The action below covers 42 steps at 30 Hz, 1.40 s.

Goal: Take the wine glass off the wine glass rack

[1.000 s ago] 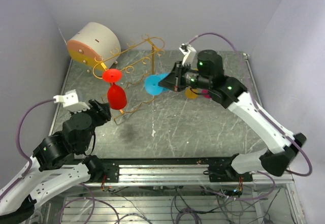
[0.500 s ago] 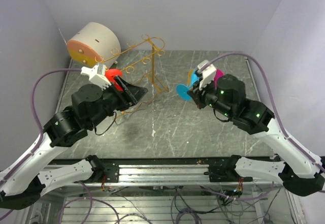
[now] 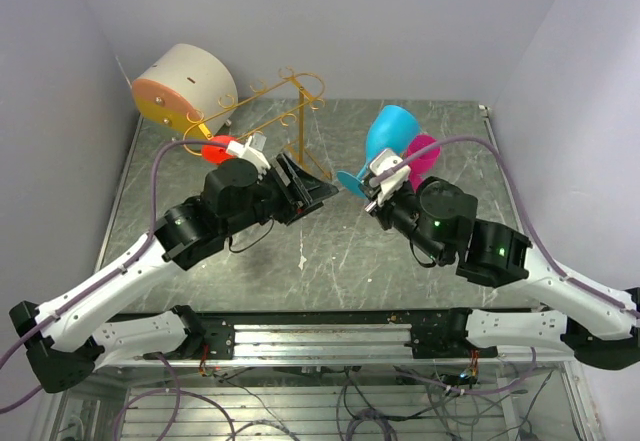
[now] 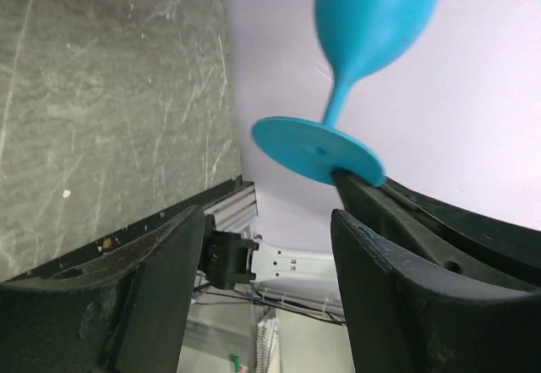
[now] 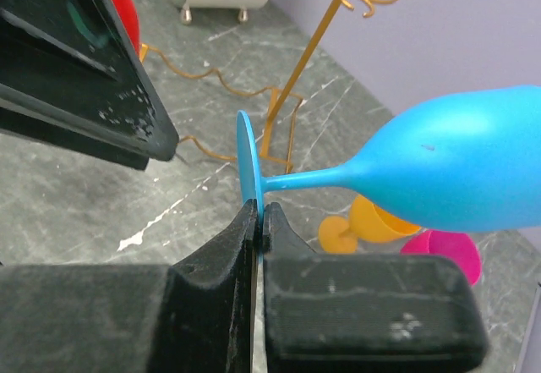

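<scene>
My right gripper (image 5: 259, 217) is shut on the edge of the foot of a blue wine glass (image 5: 461, 164), held in the air with its bowl up and tilted away. From above, the blue wine glass (image 3: 389, 131) is right of the gold wire wine glass rack (image 3: 291, 97), apart from it. A red wine glass (image 3: 213, 149) shows at the rack, partly hidden by my left arm. My left gripper (image 3: 322, 189) stands open and empty just left of the blue foot (image 4: 314, 148), not touching it.
A cream drum with an orange face (image 3: 183, 86) stands at the back left, next to the rack. A pink glass (image 3: 425, 151) and an orange glass (image 5: 376, 219) stand on the grey marbled table (image 3: 330, 251) under the blue one.
My right arm has drawn the blue glass away from the rack and tipped its bowl upward. My left arm has swung from the near left to the centre, its jaws a little wider.
</scene>
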Available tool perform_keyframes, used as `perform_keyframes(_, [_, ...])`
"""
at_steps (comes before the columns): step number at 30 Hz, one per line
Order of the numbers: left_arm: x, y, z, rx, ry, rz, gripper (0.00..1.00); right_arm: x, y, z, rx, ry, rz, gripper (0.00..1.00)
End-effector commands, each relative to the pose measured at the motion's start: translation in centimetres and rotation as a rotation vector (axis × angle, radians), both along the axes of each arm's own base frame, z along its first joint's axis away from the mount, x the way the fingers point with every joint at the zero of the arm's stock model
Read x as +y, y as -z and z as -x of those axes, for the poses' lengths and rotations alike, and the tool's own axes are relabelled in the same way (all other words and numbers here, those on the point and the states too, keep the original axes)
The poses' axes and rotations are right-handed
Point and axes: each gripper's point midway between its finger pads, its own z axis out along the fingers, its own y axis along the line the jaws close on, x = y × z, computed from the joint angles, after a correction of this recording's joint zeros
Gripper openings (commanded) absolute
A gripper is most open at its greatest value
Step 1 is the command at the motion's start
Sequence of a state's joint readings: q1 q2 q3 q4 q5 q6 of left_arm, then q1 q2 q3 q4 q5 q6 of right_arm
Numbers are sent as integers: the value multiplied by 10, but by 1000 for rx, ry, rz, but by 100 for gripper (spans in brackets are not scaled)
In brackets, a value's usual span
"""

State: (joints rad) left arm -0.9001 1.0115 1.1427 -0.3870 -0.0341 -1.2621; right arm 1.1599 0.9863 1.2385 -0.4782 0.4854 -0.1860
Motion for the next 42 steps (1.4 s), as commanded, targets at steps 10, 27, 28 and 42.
perform_keyframes(10, [10, -39, 9, 11, -22, 184, 72, 1, -13, 9, -219, 81, 24, 0])
perform_keyframes(27, [16, -35, 11, 97, -62, 239, 72, 35, 0, 60, -440, -5, 109, 0])
perform_keyframes(28, [15, -34, 11, 99, -58, 238, 71, 36, 1, 62, -452, -11, 117, 0])
perform_keyframes(42, [-7, -23, 19, 130, 53, 285, 36, 53, -8, 71, -526, -56, 129, 0])
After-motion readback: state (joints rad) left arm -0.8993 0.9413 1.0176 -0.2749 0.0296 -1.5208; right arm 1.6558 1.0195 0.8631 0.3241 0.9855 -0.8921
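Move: The left gripper, open, has the blue wine glass's foot about 4 cm ahead, 6 cm to its right and at about its height. The right hand already grips that foot, with the left gripper some 8 cm to its left and 2 cm back. Far below the right hand, about 24 cm ahead, stand the yellow glass 10 cm and the pink glass 19 cm to its right. Still pinching the foot of the blue glass, the right hand draws it back about 6.5 cm and left some 4.5 cm to the open left gripper, nearly level, while its fingers tilt up by about 30 degrees. The left hand all but waits, rising about 3 cm and sinking again as it rolls a little, then begins closing around the foot, its jaws only part shut. ##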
